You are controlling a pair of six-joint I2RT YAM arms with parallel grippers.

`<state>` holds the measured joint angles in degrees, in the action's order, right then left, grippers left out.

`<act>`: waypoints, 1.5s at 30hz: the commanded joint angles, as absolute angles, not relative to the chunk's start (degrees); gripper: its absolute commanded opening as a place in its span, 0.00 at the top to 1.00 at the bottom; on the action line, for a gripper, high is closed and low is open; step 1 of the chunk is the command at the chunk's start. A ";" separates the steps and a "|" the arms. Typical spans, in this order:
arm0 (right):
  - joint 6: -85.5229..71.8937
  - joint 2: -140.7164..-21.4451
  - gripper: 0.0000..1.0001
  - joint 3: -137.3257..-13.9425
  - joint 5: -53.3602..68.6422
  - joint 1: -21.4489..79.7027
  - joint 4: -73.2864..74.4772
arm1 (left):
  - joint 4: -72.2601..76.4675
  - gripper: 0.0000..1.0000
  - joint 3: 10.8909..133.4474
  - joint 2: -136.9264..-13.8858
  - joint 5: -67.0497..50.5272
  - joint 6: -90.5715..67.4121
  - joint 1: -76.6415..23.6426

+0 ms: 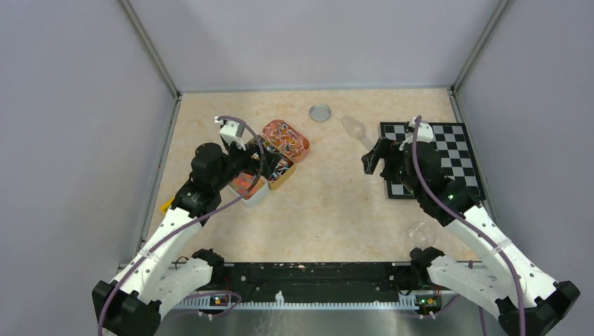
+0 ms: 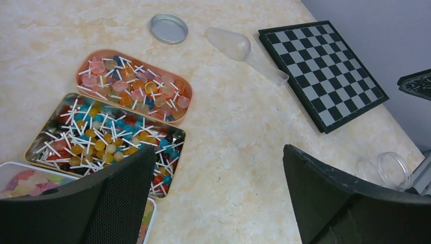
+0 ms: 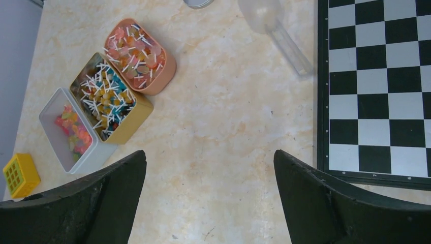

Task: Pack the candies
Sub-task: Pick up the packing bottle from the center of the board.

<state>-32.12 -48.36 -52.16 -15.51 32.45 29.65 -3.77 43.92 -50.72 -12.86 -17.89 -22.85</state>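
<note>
The candies are small round pink, orange and yellow sweets on white sticks, filling an oval pink tin. More of them, mixed with blue and red, fill a gold tin beside it. A white tub holds soft coloured sweets. My left gripper hovers open over the gold tin, holding nothing. My right gripper is open above the table, left of the chessboard, also holding nothing.
A clear plastic scoop lies beside the chessboard. A round metal lid lies at the back. A clear jar stands near the right arm's base. A small yellow block sits left of the tub.
</note>
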 commanded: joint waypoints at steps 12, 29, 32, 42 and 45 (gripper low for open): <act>-37.41 -41.85 0.10 -48.92 -22.85 31.99 26.51 | -1.85 0.01 43.78 -48.32 -11.76 -17.49 -22.80; -98.61 -59.48 0.59 -60.15 -40.28 31.02 85.62 | -2.02 0.01 43.42 -46.90 -12.38 -17.75 -22.85; -99.28 -59.03 0.59 -56.88 -38.52 29.49 84.60 | -2.02 0.01 43.42 -46.71 -12.63 -17.84 -22.85; -92.63 -55.72 0.62 -44.92 -30.51 22.30 71.71 | -2.02 0.01 43.30 -46.15 -13.01 -18.10 -22.88; -92.60 -55.96 0.61 -42.93 -29.89 22.24 69.73 | -1.97 0.01 43.29 -46.15 -13.11 -18.11 -22.94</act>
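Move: The packing bottle, the clear open jar near the table's front edge, stands about 15 cm back from the empty right hand, 15 cm to its right and some 21 cm below. The checkered board's middle lies roughly 11 cm ahead of that hand and 20 cm to its right; the clear scoop lies about 19 cm ahead and 2 cm right, both some 24 cm below. From the left hand the bottle is about 17 cm back, 41 cm right and 23 cm down. Down, to the right and back, after a small lift, the right hand swings in past the board's near left corner towards the bottle, travelling some 20 cm in all. The wrist turns clockwise by about 65 degrees while the fingers tip steeply down, and they narrow from wide open to less than half open, stopping short of the bottle, still above its rim and on its forward side. ##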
